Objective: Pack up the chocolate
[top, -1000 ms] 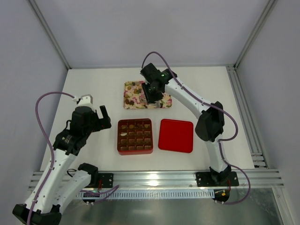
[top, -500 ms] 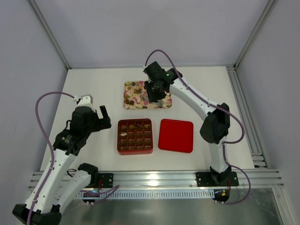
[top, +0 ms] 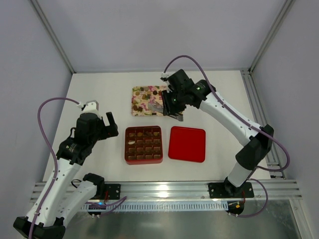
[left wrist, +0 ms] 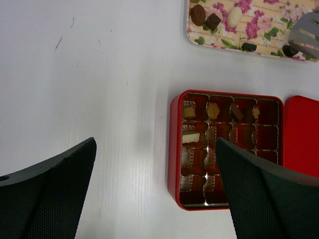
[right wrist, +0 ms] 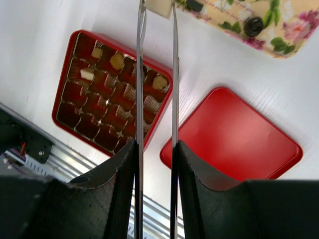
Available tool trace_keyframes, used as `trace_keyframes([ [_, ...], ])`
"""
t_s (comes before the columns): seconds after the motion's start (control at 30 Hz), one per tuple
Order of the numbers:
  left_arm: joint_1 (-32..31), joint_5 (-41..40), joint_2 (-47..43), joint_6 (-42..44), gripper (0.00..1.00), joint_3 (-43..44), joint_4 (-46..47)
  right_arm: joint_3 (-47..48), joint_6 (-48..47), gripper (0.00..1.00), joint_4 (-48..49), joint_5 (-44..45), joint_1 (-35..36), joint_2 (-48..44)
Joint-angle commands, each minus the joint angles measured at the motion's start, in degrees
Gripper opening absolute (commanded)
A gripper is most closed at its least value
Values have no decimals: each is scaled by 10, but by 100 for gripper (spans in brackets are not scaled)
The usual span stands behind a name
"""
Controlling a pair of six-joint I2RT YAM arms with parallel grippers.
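A whitish chocolate [right wrist: 158, 7] is pinched between the thin metal blades of my right gripper [right wrist: 157, 20], which is shut on it. That gripper [top: 168, 110] hangs above the near edge of the floral tray [top: 142, 105]. More chocolate pieces [left wrist: 213, 21] lie on the tray. The open red box [top: 143, 145] has a brown gridded insert, with several pieces [left wrist: 213, 110] in its far rows. My left gripper [left wrist: 154, 199] is open, to the left of the box [left wrist: 174, 149] and above bare table, with nothing between its fingers.
The red lid [top: 187, 144] lies flat just right of the box. Grey walls enclose the white table, and a metal rail [top: 164, 190] runs along its near edge.
My right arm has swung right and toward the near side, carrying the whitish piece from over the tray's middle to its near edge. The left arm has not moved.
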Motion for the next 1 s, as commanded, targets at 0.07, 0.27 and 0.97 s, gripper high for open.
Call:
trace_keyframes([
  [0.07, 2, -14, -5, -4, 100, 4, 13, -63, 21, 38, 35, -34, 41, -77],
  [0.27, 2, -14, -5, -4, 100, 4, 13, -117, 46, 38, 45, -26, 100, -120],
  [0.97, 1, -16, -6, -3, 100, 4, 12, -135, 60, 42, 59, -18, 165, -66],
])
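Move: The right hand already holds tongs with a white chocolate at their tips. The empty compartment it is meant for, second from left in the box's second row from the far side, lies about 6 cm back and 13 cm left of the hand, 14 cm below. The earlier white chocolate sits 4 cm left of that compartment, the flowered tray some 17 cm ahead and 6 cm left of the hand, and the red lid 7 cm back and 8 cm right. From the left hand, that compartment is about 3 cm ahead and 11 cm right. Back towards the base by about 12 cm, the right hand swings the tongs from beside the tray to over the box, veering some 4 cm left and turning about 12 degrees counter-clockwise. The backward travel stops and the hand eases down 4 cm in all, lowering the tips to the compartment; at the end the fingers open slightly and the tongs' tips spread around the white chocolate. ##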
